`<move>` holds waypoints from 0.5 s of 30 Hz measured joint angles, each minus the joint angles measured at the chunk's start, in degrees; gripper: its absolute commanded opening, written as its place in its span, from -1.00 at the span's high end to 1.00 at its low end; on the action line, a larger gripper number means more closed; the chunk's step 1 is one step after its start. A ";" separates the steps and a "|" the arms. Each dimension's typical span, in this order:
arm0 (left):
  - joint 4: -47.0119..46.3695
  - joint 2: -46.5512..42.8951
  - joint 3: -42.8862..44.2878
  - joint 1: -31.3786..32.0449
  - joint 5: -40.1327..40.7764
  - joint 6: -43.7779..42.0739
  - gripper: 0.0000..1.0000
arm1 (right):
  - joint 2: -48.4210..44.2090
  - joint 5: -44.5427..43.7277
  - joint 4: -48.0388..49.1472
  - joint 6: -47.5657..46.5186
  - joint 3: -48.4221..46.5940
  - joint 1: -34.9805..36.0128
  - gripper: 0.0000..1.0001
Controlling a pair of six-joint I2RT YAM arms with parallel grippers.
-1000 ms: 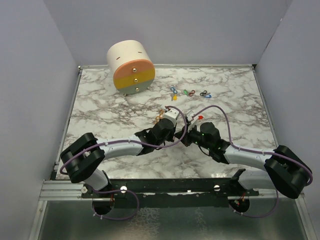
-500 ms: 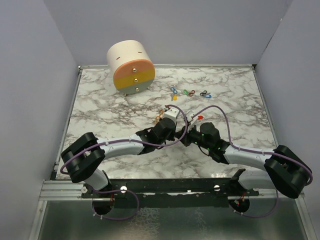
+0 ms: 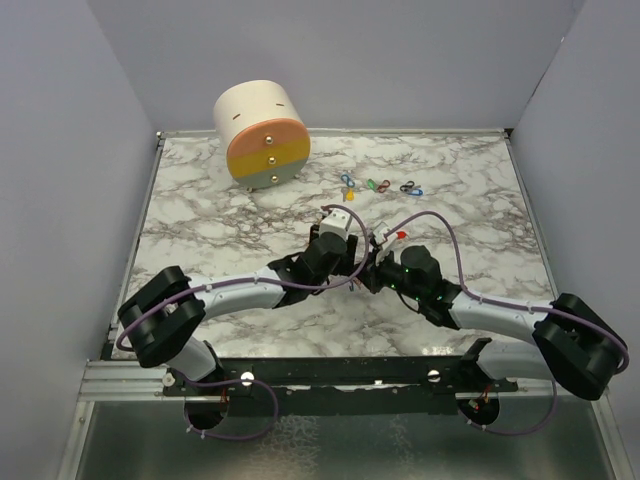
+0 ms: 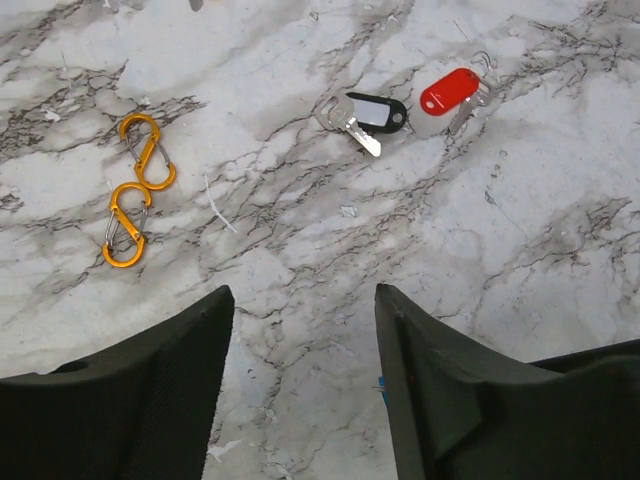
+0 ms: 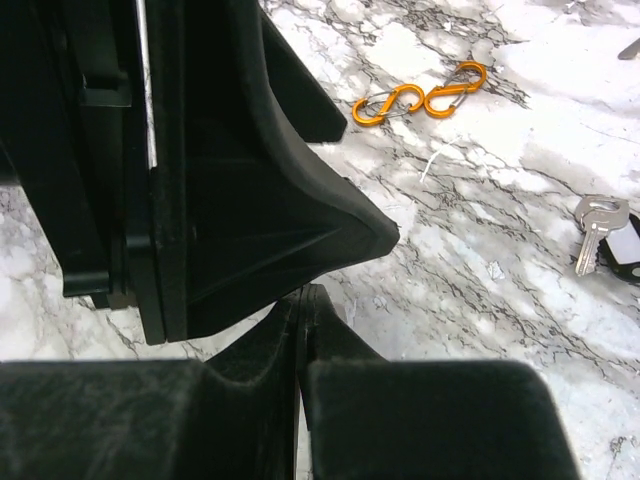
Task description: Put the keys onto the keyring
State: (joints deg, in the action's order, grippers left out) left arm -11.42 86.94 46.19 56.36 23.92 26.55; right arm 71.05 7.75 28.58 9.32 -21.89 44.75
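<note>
In the left wrist view a black-headed key [image 4: 366, 113] and a red-headed key [image 4: 450, 92] lie flat on the marble, well ahead of my left gripper [image 4: 305, 290]. That gripper is open, with bare marble between its fingers. The red key [image 3: 400, 236] also shows from above, just beyond both grippers. My right gripper [image 5: 302, 292] is shut, its tips tucked under a finger of the left gripper [image 5: 300, 215]. Whether anything is pinched there is hidden. Both grippers meet mid-table, left gripper [image 3: 352, 260], right gripper [image 3: 373, 268]. The keyring is in view.
Two orange figure-8 clips [image 4: 135, 190] lie left of the keys. Small coloured pieces [image 3: 378, 185] and a yellow one [image 3: 349, 196] sit further back. A round cream, orange and grey drum [image 3: 262, 135] stands at the back left. Grey walls enclose the marble table [image 3: 200, 210].
My left gripper has opened from shut and shifted slightly up and left, now covering the orange clips from above. The right gripper stays shut in place.
</note>
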 measured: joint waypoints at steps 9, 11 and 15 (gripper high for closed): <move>0.37 -4.63 -1.77 -0.15 3.17 1.49 -0.41 | -1.66 -0.17 0.09 0.00 0.02 0.28 0.99; 0.55 -6.78 -3.23 -0.24 4.00 1.68 -0.70 | -1.99 -0.66 0.07 0.02 0.02 0.28 0.99; 1.29 -11.93 -6.78 -0.50 7.32 2.93 -0.98 | -2.36 -3.10 -0.76 0.33 -0.28 0.31 0.99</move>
State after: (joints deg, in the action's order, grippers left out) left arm -10.13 75.00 39.42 55.86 31.24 29.47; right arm 68.69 4.64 27.81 9.65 -22.17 45.06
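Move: From the left hand, already half open, the nearer orange carabiner lies about 5 cm ahead, 8 cm left and 10 cm below; the farther one is 8 ahead and 6 left, the black-tag key 6 ahead and 8 right. The blue carabiner sits in the right fingers, some 5 cm back, 1 cm right and slightly below the left hand. From the right hand, the finished black-and-blue set lies roughly 25 cm ahead, 16 right and 8 below; the loose red-tag key is 13 ahead, 13 right. The left hand backs off from the blue carabiner, first rising and then sweeping left with growing speed, about 5 cm left and 3 cm up in all, turning some 10 degrees, mostly counter-clockwise, as its half-open fingers spread nearly fully and it closes the sideways gap to the orange carabiners. The right hand stays shut on the blue carabiner and red-tag key and lifts them only about 1.5 cm, with a slight start forward at the end. ##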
